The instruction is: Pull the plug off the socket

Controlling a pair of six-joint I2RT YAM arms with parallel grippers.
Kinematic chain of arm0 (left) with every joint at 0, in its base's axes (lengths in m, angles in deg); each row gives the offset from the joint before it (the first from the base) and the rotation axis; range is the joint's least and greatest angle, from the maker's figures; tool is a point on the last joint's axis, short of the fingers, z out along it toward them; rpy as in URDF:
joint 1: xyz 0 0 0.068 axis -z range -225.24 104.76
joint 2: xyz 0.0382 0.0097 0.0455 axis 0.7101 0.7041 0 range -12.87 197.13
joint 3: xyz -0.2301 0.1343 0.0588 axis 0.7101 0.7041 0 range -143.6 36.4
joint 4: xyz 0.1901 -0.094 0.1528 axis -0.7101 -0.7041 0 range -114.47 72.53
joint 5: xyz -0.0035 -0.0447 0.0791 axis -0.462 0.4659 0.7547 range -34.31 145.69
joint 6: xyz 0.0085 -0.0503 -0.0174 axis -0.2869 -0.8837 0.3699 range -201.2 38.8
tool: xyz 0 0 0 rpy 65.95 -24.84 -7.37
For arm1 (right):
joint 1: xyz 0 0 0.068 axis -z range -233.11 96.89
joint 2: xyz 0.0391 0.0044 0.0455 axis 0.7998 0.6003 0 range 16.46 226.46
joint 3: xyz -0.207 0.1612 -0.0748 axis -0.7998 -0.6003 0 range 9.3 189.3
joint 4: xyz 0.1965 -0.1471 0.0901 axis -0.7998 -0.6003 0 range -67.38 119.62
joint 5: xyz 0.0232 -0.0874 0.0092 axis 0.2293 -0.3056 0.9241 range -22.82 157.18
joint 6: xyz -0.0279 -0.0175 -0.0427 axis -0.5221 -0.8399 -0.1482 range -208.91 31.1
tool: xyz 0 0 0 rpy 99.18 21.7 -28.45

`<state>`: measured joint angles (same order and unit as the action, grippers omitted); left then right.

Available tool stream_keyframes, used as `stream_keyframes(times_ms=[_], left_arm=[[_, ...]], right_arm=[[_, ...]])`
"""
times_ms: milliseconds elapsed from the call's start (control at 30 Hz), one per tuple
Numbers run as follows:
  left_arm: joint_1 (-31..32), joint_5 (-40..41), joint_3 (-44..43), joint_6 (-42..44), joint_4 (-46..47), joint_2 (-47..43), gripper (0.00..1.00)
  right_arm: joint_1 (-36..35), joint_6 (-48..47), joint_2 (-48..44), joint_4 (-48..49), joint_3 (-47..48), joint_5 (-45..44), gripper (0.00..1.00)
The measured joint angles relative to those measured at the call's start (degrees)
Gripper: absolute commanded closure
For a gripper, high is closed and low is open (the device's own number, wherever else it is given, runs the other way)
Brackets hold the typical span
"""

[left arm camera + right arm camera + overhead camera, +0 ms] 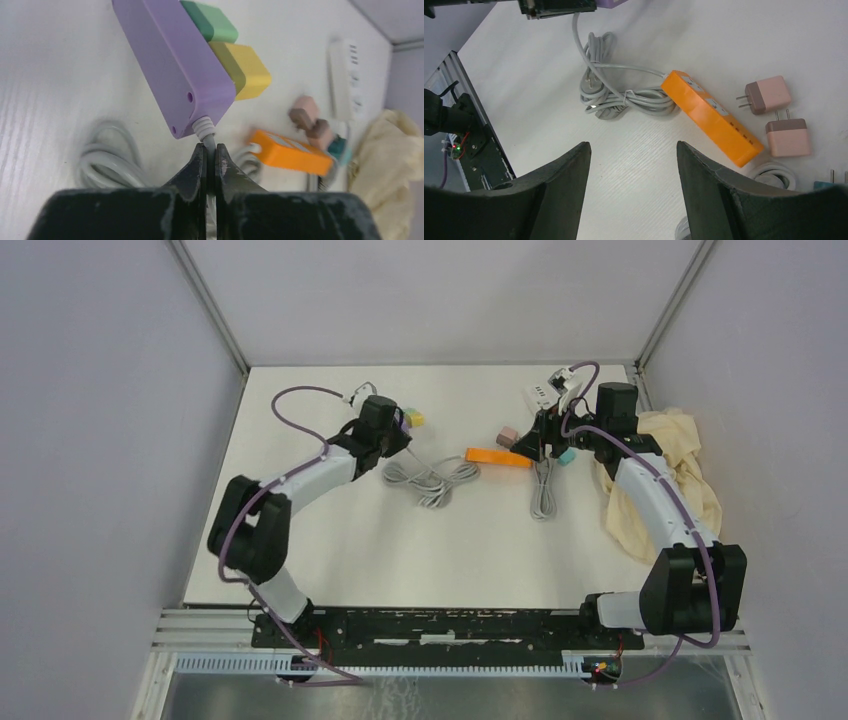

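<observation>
A purple socket strip [170, 60] is held up off the table with a green plug [210, 22] and a yellow plug [245, 70] seated side by side in its face. My left gripper [210, 150] is shut on the strip's grey cable [209, 142], just below the ribbed collar where it leaves the purple body. In the top view that gripper [392, 435] sits over the strip, with the yellow plug [415, 419] showing beside it. My right gripper [633, 145] hangs open over bare table, nothing between its fingers, short of an orange socket strip [711, 117].
The purple strip's cable lies in a coil [430, 480]; a second grey coil [543, 495] lies below the right gripper. Two pink adapters [768, 95] and a teal plug [566, 455] lie by the orange strip. A white power strip [545, 392] and a yellow cloth [690, 470] sit at the back right.
</observation>
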<state>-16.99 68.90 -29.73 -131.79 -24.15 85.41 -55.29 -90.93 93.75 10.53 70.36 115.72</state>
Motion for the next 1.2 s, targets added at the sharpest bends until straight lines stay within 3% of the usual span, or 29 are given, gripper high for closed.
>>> stream_keyframes(times_ms=[167,267,400,533,800,1200], left_arm=[[0.5,-9.5,14.5,4.1,15.6,-15.3,0.97],[1.7,-12.7,24.3,4.2,27.2,-21.2,0.97],[5.2,-14.4,32.9,4.2,39.1,-23.0,0.97],[9.4,-15.5,38.4,4.2,48.0,-22.9,0.97],[15.5,-15.7,47.7,4.3,64.7,-21.1,0.97],[19.3,-14.9,50.0,4.3,77.5,-14.8,0.97]], right_arm=[[0.0,5.0,0.6,3.7,-0.5,4.0,0.27],[0.0,14.3,2.9,12.8,-3.4,8.2,0.17],[-0.5,29.9,8.7,28.7,-9.6,10.6,0.07],[-2.0,42.4,12.1,38.7,-14.6,9.7,0.01],[-6.5,56.8,11.9,43.0,-16.7,2.3,0.01],[-15.4,64.7,13.9,33.2,-15.3,-3.7,0.01]])
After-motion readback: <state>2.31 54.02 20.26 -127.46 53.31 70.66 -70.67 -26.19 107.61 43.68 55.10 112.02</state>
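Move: The left gripper already pinches the grey cable at the purple strip's end. Its meeting spot is about 19 cm back, 9 right and 4 up; the cable coils lie roughly 4 back, 6 right, 8 below. The yellow plug, for the right gripper, is 6 cm ahead and 2 right of the left hand. From the right hand that plug is some 15 ahead, 27 left, 10 below; the orange strip 12 ahead, 4 left, 18 below. Keep the left gripper shut on the cable and swing the purple strip back about 19 cm and to the right, rising first and then settling a little, while the hand turns clockwise and tips up some 30 degrees. Meanwhile bring the right gripper about 11 cm left and down towards the yellow plug, rolling it, tipping the fingers steeply down and opening them fully. ##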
